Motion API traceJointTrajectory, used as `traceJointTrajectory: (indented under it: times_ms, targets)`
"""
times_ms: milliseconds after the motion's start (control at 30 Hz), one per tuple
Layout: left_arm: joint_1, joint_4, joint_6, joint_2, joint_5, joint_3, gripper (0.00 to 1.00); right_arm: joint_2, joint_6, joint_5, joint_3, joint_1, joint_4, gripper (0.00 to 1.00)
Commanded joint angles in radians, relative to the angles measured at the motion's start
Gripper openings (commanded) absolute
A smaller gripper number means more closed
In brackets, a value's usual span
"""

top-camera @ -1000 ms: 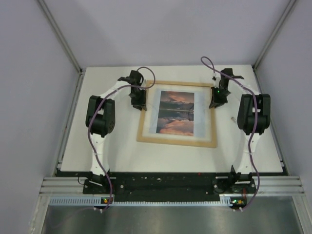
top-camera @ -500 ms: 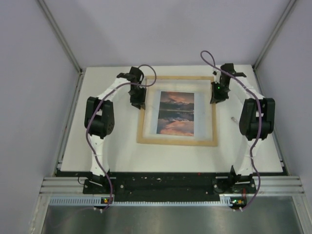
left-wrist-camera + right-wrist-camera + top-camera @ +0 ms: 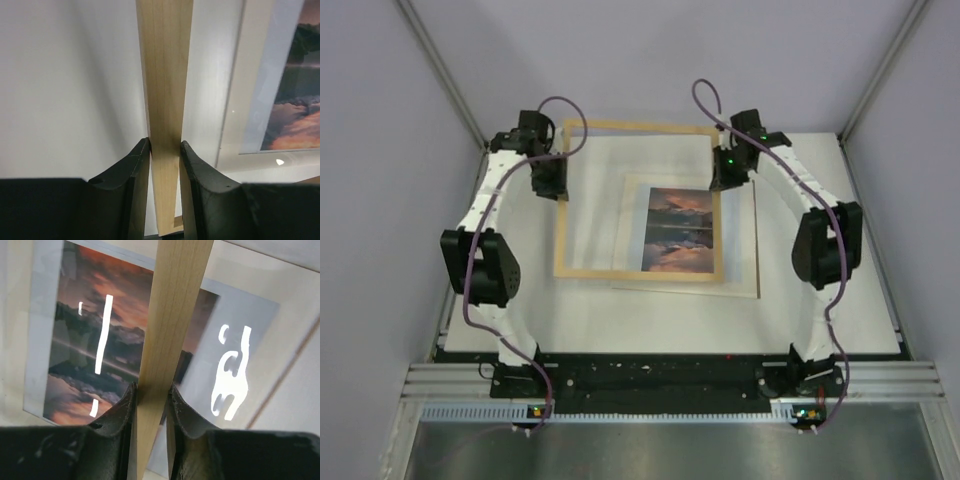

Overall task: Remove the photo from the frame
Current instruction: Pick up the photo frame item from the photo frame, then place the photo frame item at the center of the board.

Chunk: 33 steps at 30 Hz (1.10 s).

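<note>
The light-wood frame (image 3: 635, 273) hangs tilted above the table, carried by both grippers. My left gripper (image 3: 552, 188) is shut on its left rail (image 3: 165, 75), a black finger (image 3: 135, 170) on each side of the wood. On the right rail (image 3: 172, 310) my right gripper (image 3: 725, 180) is shut in the same way. The photo (image 3: 680, 230), an orange-brown landscape on pale bluish paper, lies flat on the table. It sits below the frame's right half, partly seen through the opening. It also shows in the left wrist view (image 3: 295, 100) and the right wrist view (image 3: 90, 340).
A pale cream sheet (image 3: 748, 270) lies under the photo and sticks out past the frame's right rail. The white table (image 3: 840, 300) is bounded by grey walls and metal rails. Both arm bases stand at the near edge.
The frame has risen off the photo and shifted left and toward the back, with both grippers moving along. The photo and the cream sheet stayed on the table.
</note>
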Motion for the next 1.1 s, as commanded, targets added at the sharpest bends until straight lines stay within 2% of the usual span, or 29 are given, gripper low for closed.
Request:
traceJointTrajectory:
  times_ms: [0,167,300,533,667,800,867,1067]
  targets:
    - [0.171,-0.01,0.066,-0.053,0.033,-0.002,0.0,0.148,0.031,-0.13,0.157,0.186,-0.019,0.0]
    - [0.334,-0.003,0.155,-0.047,-0.013,-0.056,0.0,0.336,0.076,-0.162,0.384,0.334,-0.042,0.0]
    - [0.412,-0.01,0.208,-0.005,-0.062,-0.037,0.0,0.47,0.093,-0.176,0.51,0.443,-0.039,0.0]
    - [0.491,0.021,0.245,0.105,-0.093,0.0,0.0,0.568,0.114,-0.24,0.636,0.488,0.012,0.01]
    - [0.506,0.05,0.233,0.157,-0.127,-0.007,0.0,0.559,0.075,-0.265,0.621,0.485,0.01,0.43]
    - [0.515,0.087,0.225,0.191,-0.145,-0.031,0.0,0.493,0.022,-0.274,0.532,0.459,0.009,0.72]
    - [0.521,0.11,0.225,0.202,-0.16,-0.039,0.0,0.434,-0.022,-0.27,0.474,0.442,0.009,0.77]
    - [0.532,0.139,0.221,0.22,-0.211,-0.045,0.0,0.243,-0.104,-0.26,0.241,0.349,0.012,0.78]
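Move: Both hands already hold the empty frame in the air. The left bar's spot on clear table lies about 26 cm left of the left hand, 2 cm nearer and 16 cm below; the table's left edge is some 32 cm left, level ahead. The photo's middle lies 34 cm right, 4 nearer. From the right hand, the right bar's spot is roughly 26 cm left, 3 nearer, 11 below; the photo 10 left, 8 nearer, 13 below. Leftward and then increasingly down, both hands carry the frame off the photo, about 25 cm across and 10 cm lower, both turning counter-clockwise. The left keeps its pinch on the left bar; once its leftward run and descent have stopped, the right opens wide, lets go of the right bar, turns further counter-clockwise to some 30 degrees and draws back about 4 cm. ##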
